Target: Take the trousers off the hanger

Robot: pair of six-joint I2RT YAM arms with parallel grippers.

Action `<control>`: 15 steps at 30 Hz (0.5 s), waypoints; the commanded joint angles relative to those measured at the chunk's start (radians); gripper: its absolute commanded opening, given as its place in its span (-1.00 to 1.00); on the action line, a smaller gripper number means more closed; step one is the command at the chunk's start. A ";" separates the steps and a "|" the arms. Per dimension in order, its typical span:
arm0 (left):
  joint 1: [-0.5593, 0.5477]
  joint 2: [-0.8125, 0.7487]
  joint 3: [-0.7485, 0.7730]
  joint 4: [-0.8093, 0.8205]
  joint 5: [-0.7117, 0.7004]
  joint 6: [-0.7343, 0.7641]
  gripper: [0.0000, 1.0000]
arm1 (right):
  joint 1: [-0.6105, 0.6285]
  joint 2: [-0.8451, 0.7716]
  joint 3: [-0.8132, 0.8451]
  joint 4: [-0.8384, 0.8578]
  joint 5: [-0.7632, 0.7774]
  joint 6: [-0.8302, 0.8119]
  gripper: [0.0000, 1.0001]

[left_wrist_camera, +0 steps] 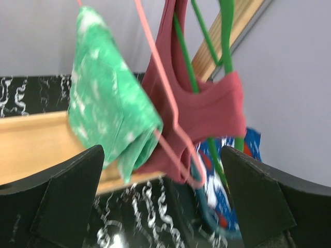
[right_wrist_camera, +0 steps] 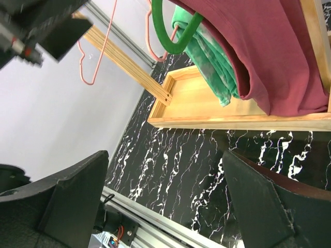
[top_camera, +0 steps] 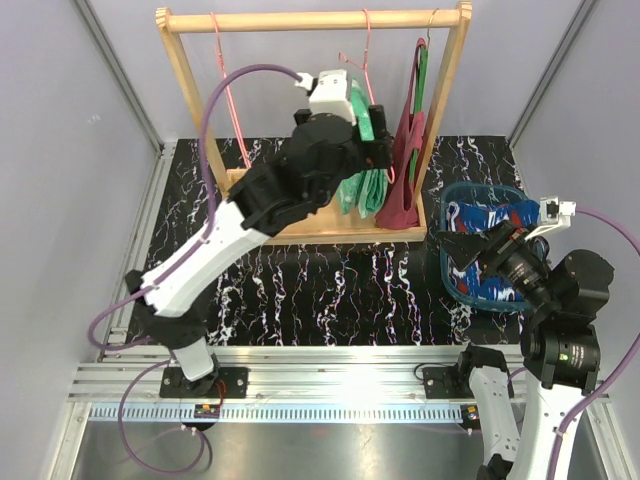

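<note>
The green trousers point(left_wrist_camera: 108, 108) with white marbling hang folded on the wooden rack point(top_camera: 310, 20), by a pink hanger point(left_wrist_camera: 165, 103). My left gripper point(left_wrist_camera: 163, 199) is open in front of and just below them, with nothing between its fingers point(left_wrist_camera: 67, 196). From above, the left gripper point(top_camera: 372, 135) sits over the green trousers point(top_camera: 362, 195). The dark blue patterned trousers point(top_camera: 490, 215) lie in a teal basket point(top_camera: 448, 275) at the right. Over the basket's near-left side, my right gripper point(top_camera: 478, 250) is open and empty. It points toward the rack; its wrist view shows the green trousers point(right_wrist_camera: 207, 46).
A maroon tank top point(top_camera: 405, 170) hangs on a green hanger point(left_wrist_camera: 227, 31) right beside the green trousers. Another pink hanger point(top_camera: 228, 100) hangs bare at the rack's left. The rack's wooden base tray point(right_wrist_camera: 207, 106) stands on the black marbled table point(right_wrist_camera: 207, 165). Grey walls surround the table.
</note>
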 commanded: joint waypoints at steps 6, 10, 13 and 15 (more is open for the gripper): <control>0.014 0.279 0.309 0.097 -0.265 0.195 0.52 | 0.024 -0.025 -0.011 0.044 -0.036 0.011 0.99; 0.061 0.339 0.333 0.081 -0.256 0.236 0.33 | 0.043 -0.035 0.003 0.029 -0.025 -0.009 0.99; 0.095 0.347 0.324 0.052 -0.242 0.227 0.20 | 0.044 -0.040 0.003 0.022 -0.011 -0.017 0.99; 0.120 0.345 0.317 0.031 -0.224 0.224 0.13 | 0.046 -0.042 0.000 0.024 -0.008 -0.018 0.98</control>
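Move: The pink hanger's near arm, carrying the green trousers, is about 11 cm ahead of my left hand, 3 cm to its right and 7 cm below. The trousers' middle is around 18 cm ahead, 2 cm right and 6 cm lower; the maroon top hangs some 17 cm ahead, 10 cm right and 6 cm lower. From my right hand, that hanger arm is roughly 15 cm ahead, 14 cm left and 2 cm above. With my left hand I reach some 10 cm forward to the trousers' hanger, sinking about 6 cm and drifting a little right before easing back left. The wrist rolls left side up and turns counter-clockwise, roughly 15 degrees each, while the wide-open fingers close to a bit over half, bringing the hanger's near arm between them, close against the right-hand finger. ##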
